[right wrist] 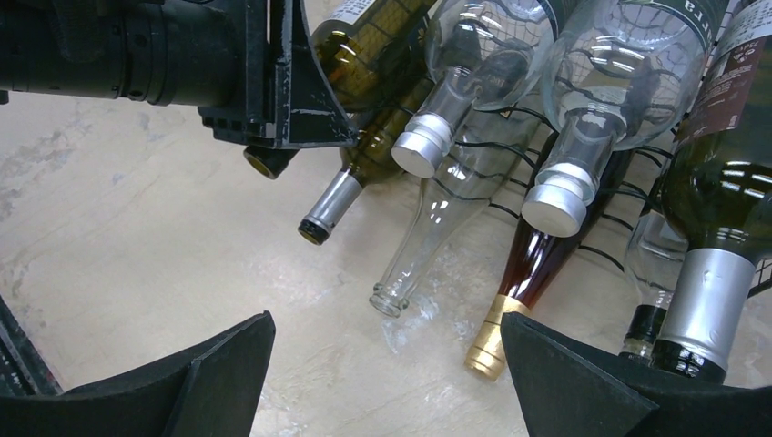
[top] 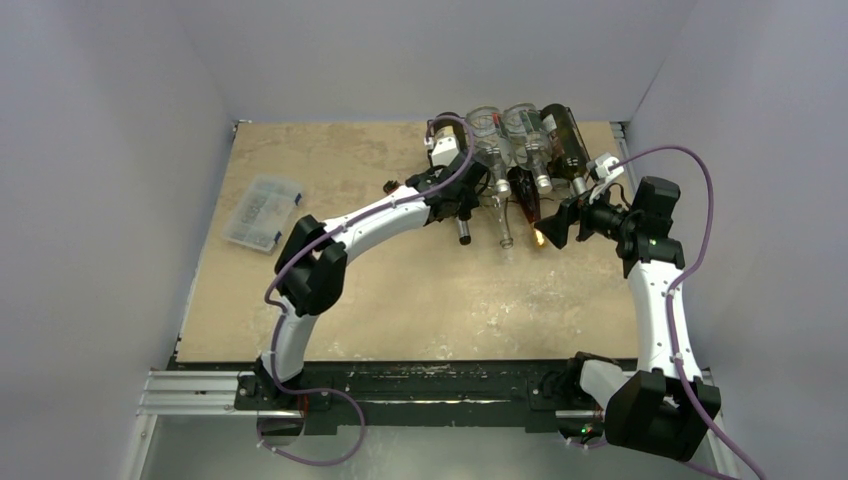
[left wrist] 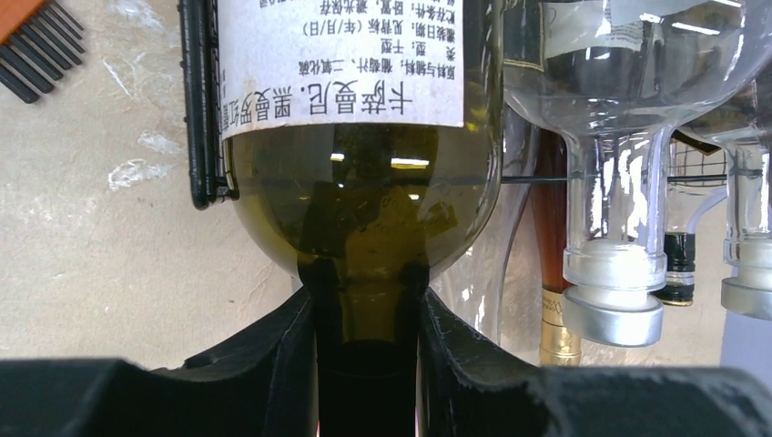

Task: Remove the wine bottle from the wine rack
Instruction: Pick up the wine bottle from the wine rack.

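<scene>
The black wire wine rack (top: 560, 150) stands at the back of the table, loaded with several bottles lying neck-forward. At its upper left lies a green wine bottle (left wrist: 364, 200) with a white label, its shoulder beside the rack's black wire edge (left wrist: 202, 109). My left gripper (left wrist: 364, 319) is shut on this bottle's neck, one black finger (left wrist: 273, 355) pressed on each side. From above, the left gripper (top: 458, 192) sits at the rack's front left. My right gripper (right wrist: 387, 364) hangs open above bare table in front of the rack's right half (top: 555, 225), holding nothing.
Clear bottles with silver caps (right wrist: 423, 146), an uncapped clear bottle (right wrist: 414, 264), an amber bottle with a gold capsule (right wrist: 519, 282) and a dark green one (right wrist: 719, 228) fill the rack. A clear compartment box (top: 262, 212) lies at the left. White walls enclose the table.
</scene>
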Robot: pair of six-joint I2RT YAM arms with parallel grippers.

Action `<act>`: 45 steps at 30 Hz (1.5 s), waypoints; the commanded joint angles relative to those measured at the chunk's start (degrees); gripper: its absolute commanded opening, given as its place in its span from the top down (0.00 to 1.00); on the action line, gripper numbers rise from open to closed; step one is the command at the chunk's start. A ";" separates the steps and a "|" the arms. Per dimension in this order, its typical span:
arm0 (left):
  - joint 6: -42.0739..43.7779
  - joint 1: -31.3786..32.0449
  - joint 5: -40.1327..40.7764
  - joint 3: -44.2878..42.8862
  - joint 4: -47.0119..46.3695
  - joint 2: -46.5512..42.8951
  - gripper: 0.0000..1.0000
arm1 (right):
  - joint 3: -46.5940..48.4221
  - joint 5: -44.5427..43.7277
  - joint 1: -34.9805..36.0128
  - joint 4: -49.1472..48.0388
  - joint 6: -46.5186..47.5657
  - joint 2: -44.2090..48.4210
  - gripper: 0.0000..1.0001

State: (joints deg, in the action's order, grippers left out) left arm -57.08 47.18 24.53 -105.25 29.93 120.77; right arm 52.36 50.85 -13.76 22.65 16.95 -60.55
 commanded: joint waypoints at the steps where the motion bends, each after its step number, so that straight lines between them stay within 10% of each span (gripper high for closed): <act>1: 4.42 0.58 3.48 1.61 -6.41 -6.71 1.00 | -0.18 -0.74 0.32 -1.42 0.10 1.21 0.01; 45: 14.85 2.01 6.28 11.10 -16.05 -19.36 1.00 | -0.21 -2.07 0.75 -1.11 1.24 1.18 0.01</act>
State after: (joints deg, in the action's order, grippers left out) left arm -43.88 48.64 27.07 -93.71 23.16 108.47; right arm 52.36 48.95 -13.21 22.68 17.45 -60.58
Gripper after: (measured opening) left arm 0.339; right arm 0.987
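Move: My left fingers are already shut on the wine bottle's neck, its middle about 8 cm ahead and 1 cm left, roughly level, still on the rack's top tier. The stoppered clear bottle lies some 10 cm ahead and 8 cm right; the lower dark bottle's middle is about 3 cm ahead and 9 cm below. The orange hex-key set sits 3 cm ahead, 15 cm left, 13 cm below. From my right hand the wine bottle is about 15 cm ahead, 24 cm left and 8 cm lower. Keeping my left fingers pinched on the neck, I first ease the wine bottle back and left a little, then lift it in two steps, about 4.5 cm up in all and some 2.5 cm each back and left. My wrist tips its fingers upward by roughly 10 degrees and turns slightly clockwise as the bottle leaves the stack. ##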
